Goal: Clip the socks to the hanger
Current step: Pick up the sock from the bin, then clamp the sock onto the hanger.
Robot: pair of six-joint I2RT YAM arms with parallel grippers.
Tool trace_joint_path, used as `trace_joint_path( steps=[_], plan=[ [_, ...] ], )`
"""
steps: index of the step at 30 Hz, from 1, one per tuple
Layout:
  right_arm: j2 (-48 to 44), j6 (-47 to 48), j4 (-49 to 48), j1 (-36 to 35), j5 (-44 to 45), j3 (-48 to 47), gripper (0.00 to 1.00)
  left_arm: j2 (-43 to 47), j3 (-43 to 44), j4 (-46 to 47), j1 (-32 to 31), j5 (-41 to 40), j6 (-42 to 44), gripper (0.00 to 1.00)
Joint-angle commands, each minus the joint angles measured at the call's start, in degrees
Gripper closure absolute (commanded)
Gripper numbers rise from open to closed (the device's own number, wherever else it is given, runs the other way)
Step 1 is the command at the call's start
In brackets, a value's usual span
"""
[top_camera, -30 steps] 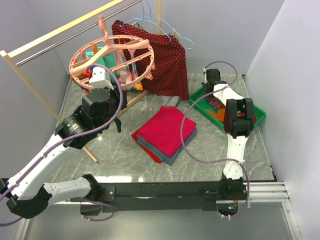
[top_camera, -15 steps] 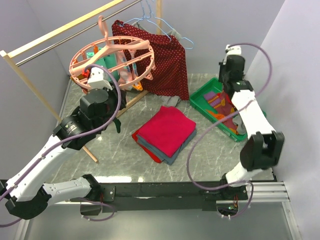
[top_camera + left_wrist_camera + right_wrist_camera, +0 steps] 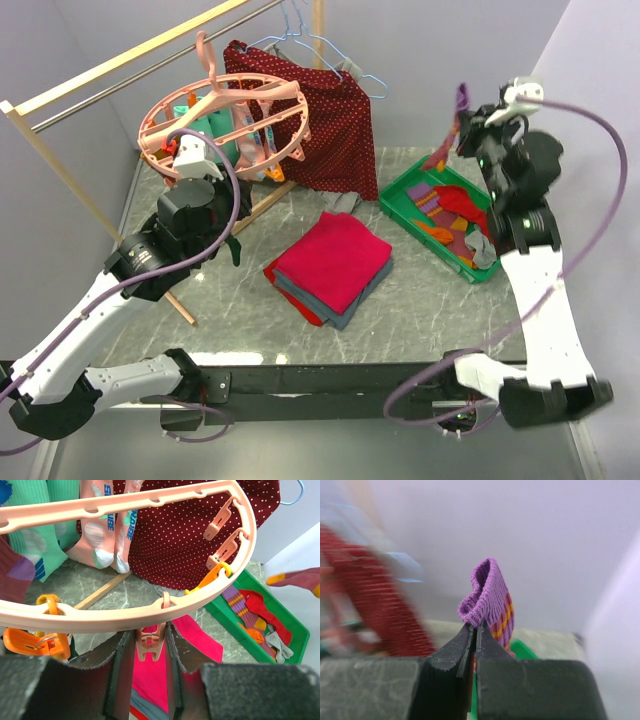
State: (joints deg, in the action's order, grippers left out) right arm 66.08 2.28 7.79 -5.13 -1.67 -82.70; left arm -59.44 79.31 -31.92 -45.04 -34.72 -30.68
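Note:
The pink round hanger [image 3: 225, 110] hangs from the metal rod at the back left, with teal [image 3: 35, 535] and pink socks [image 3: 107, 530] clipped to it. My left gripper [image 3: 150, 635] sits just under the hanger's near ring [image 3: 125, 615], its two pads pressed on either side of a dangling pink clip [image 3: 150, 645]. My right gripper [image 3: 472, 112] is raised high above the green tray [image 3: 400, 205] and is shut on the cuff of a purple-striped sock [image 3: 492, 600], which hangs down below it [image 3: 445, 140]. Several more socks [image 3: 455, 210] lie in the tray.
A dark red dotted garment [image 3: 330, 120] hangs behind the hanger, beside thin light-blue wire hangers [image 3: 310, 35]. A folded red and grey cloth stack [image 3: 330, 265] lies mid-table. The rack's wooden leg [image 3: 180, 300] slants down by my left arm. An orange clip [image 3: 30, 642] dangles left of my fingers.
My right arm has risen from the green tray and lifted the purple-striped sock up and slightly towards the right. The left gripper has stayed on the pink clip.

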Motion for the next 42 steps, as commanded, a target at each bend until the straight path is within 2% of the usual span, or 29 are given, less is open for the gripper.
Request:
trace_joint_path(
  steps=[1,4,9,14,20,34,42],
  plan=[
    [-5.3,-5.4,-6.3,-5.0,-14.9,5.0,1.0,0.0,1.2,1.5,0.0,0.6,0.7,0.99],
    [-7.6,-6.0,-7.6,-12.5,-17.9,8.7,1.0,-0.2,1.3,1.8,0.0,0.7,0.6,0.99],
    [-9.3,-12.4,-17.2,-20.4,-23.4,16.4,1.0,-0.2,1.3,2.5,0.0,0.7,0.6,0.99],
    [-6.8,-15.9,-22.7,-30.3,-21.9,20.5,1.0,-0.5,1.7,2.7,0.0,1.3,0.0,0.99],
    [-1.5,-19.9,-29.7,-37.9,-20.4,23.4,1.0,-0.3,1.8,2.9,0.0,1.3,-0.3,0.99],
    [11.4,-23.3,-36.2,-43.2,-21.2,20.2,1.0,-0.1,2.2,3.4,0.0,1.6,-0.7,0.99],
    [14.2,-22.9,-36.6,-44.1,-20.8,18.5,1.0,0.0,1.9,3.4,0.0,2.0,-1.1,0.99]
  ],
)
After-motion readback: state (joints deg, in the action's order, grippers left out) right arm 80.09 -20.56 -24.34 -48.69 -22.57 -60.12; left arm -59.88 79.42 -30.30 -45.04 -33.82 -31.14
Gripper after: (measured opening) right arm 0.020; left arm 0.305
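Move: From the right hand, which already holds the striped sock, the peach clip on the hanger's near rim lies about 40 cm left, 10 cm back and 8 cm lower; it sits between the left hand's fingers. The yellow clip is some 6 cm right of it and 5 cm farther out. The folded stack lies 22 cm left of the right hand, 8 cm back and 45 cm below; the green bin is 7 cm ahead, 8 cm right, equally low. Still pinching the striped sock by its purple cuff, the right hand sweeps some 35 cm left towards the peach clip, drawing back about 15 cm early on and then mainly sinking as much while it slows. It swings about 65 degrees counter-clockwise until its fingers point mostly left. The left hand keeps its hold on the clip, staying practically in place. ##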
